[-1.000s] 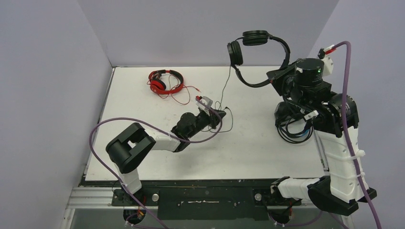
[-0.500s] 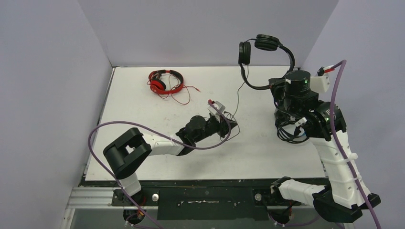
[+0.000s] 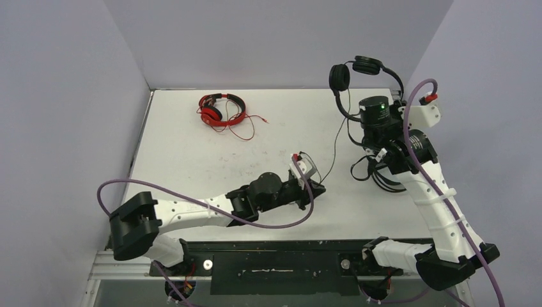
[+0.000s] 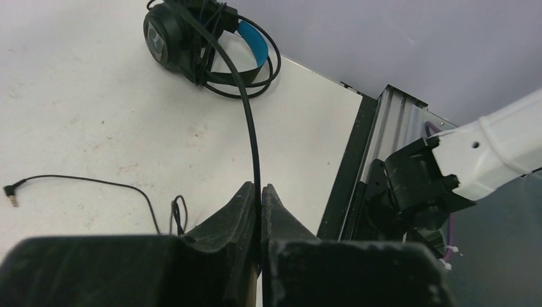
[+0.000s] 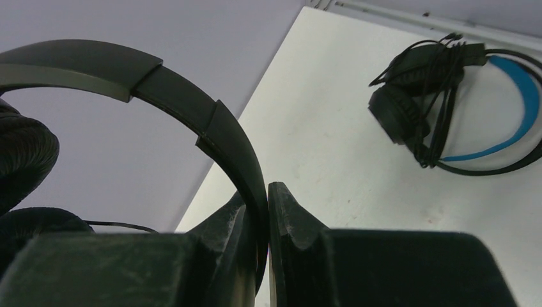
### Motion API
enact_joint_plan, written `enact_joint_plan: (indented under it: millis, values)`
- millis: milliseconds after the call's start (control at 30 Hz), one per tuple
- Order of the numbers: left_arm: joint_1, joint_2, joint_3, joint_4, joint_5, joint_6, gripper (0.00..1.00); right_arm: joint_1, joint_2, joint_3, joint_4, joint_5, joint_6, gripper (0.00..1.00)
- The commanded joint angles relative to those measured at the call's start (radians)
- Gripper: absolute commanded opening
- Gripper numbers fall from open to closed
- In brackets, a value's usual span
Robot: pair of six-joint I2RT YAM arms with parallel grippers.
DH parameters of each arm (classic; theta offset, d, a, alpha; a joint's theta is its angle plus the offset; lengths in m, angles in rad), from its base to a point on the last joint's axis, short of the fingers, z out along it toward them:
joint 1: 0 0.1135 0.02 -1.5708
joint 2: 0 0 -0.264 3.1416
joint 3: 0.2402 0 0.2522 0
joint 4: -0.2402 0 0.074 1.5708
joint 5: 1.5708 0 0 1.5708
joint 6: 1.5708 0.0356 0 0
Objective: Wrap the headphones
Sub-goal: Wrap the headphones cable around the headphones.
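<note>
My right gripper (image 5: 259,190) is shut on the headband of the all-black headphones (image 3: 356,69), holding them in the air over the table's far right; the headband (image 5: 172,89) arcs up from the jaws. Their thin black cable (image 3: 332,150) hangs down to my left gripper (image 3: 317,188), which is shut on it well above the table's near middle. In the left wrist view the cable (image 4: 252,128) runs up out of the closed left gripper (image 4: 257,188), and its free end with the plug (image 4: 9,190) lies on the table.
Black headphones with a blue headband (image 4: 192,38) lie wrapped in their cord at the right, partly under my right arm (image 3: 383,174). Red headphones (image 3: 222,109) with a loose red cord lie at the far left. The table's near edge and metal rail (image 4: 390,141) are close to my left gripper.
The right arm swung the black headphones to the right and down. My left gripper slid right and toward the near edge, keeping the cable, and its jaws are still shut.
</note>
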Motion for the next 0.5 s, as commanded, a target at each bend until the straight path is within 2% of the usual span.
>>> enact_joint_plan:
  millis: [0, 100, 267, 467]
  values:
    - [-0.053, -0.143, 0.003, -0.168, -0.135, 0.079, 0.00, -0.007, 0.035, -0.018, 0.006, 0.191, -0.021, 0.00]
    - [-0.093, -0.213, 0.030, -0.323, -0.247, 0.132, 0.00, -0.009, 0.055, -0.059, -0.004, 0.207, -0.054, 0.00]
    - [-0.116, -0.313, 0.077, -0.493, -0.403, 0.214, 0.00, -0.008, 0.100, -0.129, -0.035, 0.169, -0.090, 0.00]
    - [-0.126, -0.384, 0.152, -0.596, -0.449, 0.275, 0.00, -0.010, 0.156, -0.258, -0.034, 0.105, -0.137, 0.00]
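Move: The left fingers hold the cable of the black headphones, whose middle is about 18 cm ahead of them, 10 cm to the right and 16 cm higher. The right hand grips that set's headband, with the headphones' middle roughly 5 cm ahead, 5 cm left and 2 cm above its hand point. The wrapped headphones lie on the table some 7 cm ahead of the right hand, 12 cm to its right and 32 cm below. Both hands keep their pinch, the left on the cable and the right on the headband. The right hand lowers the black headphones about 11 cm almost straight down, tipping and rolling nearly 30 degrees so its fingers dip. The left hand meanwhile draws its end of the cable some 8 cm to the left while rising about half as far, its fingers swinging towards forward. ##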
